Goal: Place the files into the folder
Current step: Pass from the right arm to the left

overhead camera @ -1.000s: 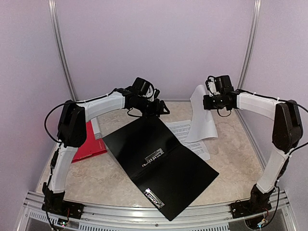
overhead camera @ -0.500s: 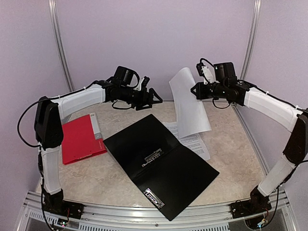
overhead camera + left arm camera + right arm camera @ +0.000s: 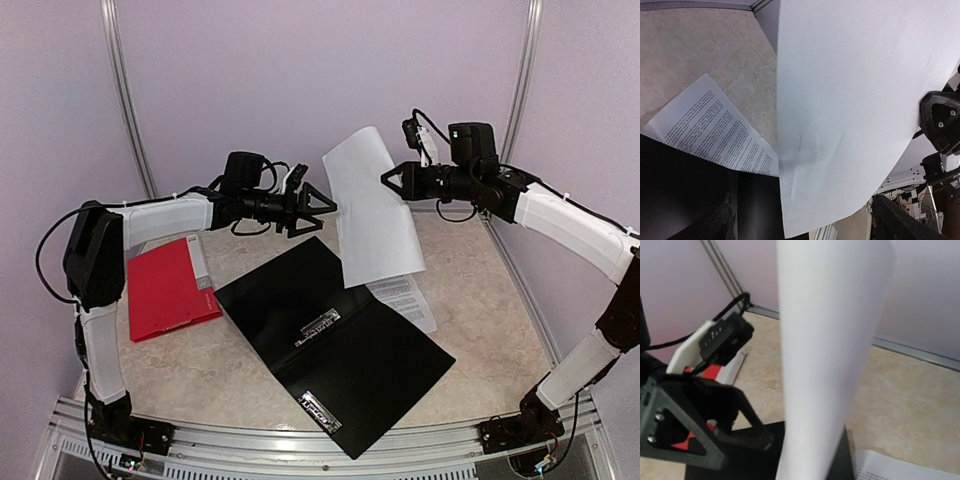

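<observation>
A blank white sheet (image 3: 375, 210), one of the files, hangs curled in the air over the table's back. My right gripper (image 3: 388, 180) is shut on its right edge; in the right wrist view the sheet (image 3: 830, 340) hides my own fingers. My left gripper (image 3: 322, 210) stands open just left of the sheet, level with it, and holds nothing. The black folder (image 3: 335, 340) lies open on the table below. A printed sheet (image 3: 410, 295) lies partly under the folder's right edge and shows as text lines (image 3: 715, 130) in the left wrist view, beside the hanging sheet (image 3: 855, 100).
A red folder (image 3: 165, 290) lies at the left of the table, under my left arm. Purple walls with metal corner posts (image 3: 135, 110) close off the back and sides. An aluminium rail (image 3: 300, 450) runs along the near edge.
My right arm has carried the blank sheet up and to the left, over the folder's back corner. My left gripper has risen off the folder, drawn back a little and opened wider.
</observation>
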You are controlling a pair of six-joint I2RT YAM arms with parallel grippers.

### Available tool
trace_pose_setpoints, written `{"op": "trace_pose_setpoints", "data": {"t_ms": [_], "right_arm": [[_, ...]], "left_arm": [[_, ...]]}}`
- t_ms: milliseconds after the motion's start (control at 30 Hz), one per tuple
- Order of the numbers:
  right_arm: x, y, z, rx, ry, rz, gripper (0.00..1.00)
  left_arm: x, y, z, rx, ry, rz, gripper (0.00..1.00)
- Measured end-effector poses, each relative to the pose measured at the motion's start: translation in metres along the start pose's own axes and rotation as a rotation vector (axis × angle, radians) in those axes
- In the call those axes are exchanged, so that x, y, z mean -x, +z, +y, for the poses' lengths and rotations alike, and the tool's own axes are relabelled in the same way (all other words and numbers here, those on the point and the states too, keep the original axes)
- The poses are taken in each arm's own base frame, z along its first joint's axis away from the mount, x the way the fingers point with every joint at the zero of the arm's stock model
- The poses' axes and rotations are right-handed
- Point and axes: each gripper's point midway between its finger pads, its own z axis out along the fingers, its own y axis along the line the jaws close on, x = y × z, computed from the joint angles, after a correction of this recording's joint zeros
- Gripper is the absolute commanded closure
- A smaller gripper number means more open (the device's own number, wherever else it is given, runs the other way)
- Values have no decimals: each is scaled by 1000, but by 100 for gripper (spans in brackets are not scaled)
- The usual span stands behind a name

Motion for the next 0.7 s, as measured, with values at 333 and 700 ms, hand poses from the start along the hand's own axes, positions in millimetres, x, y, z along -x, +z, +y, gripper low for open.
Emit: {"op": "trace_pose_setpoints", "data": {"t_ms": [333,700], "right_arm": [[-3,-4,7,36,29,-1,93],[1,-7,10,46,28,-13,93]], "left_arm": [[5,21,-8,-143,-7,19,6],[7,40,-19,-210,-6,45,41]]}}
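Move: The white sheet hangs upright from the right gripper. Its middle lies about 11 cm to the left gripper's right, level with it in reach and height, with the near edge only some 4 cm off. Below by roughly 22 cm lie the open black folder, 22 cm back and 5 cm right, and the printed sheet, 10 cm back and 20 cm right. From the right gripper, the white sheet's middle is about 5 cm left and 9 cm down, at the same reach. Bring the left gripper right by about 4.5 cm, onto the hanging white sheet's left edge, so that the edge comes between the open fingers. Tip the fingertips up and swing them clockwise some 10 degrees on the way, then start closing to about two-thirds open. Hold the right gripper nearly still, keeping its pinch on the sheet's right edge. ##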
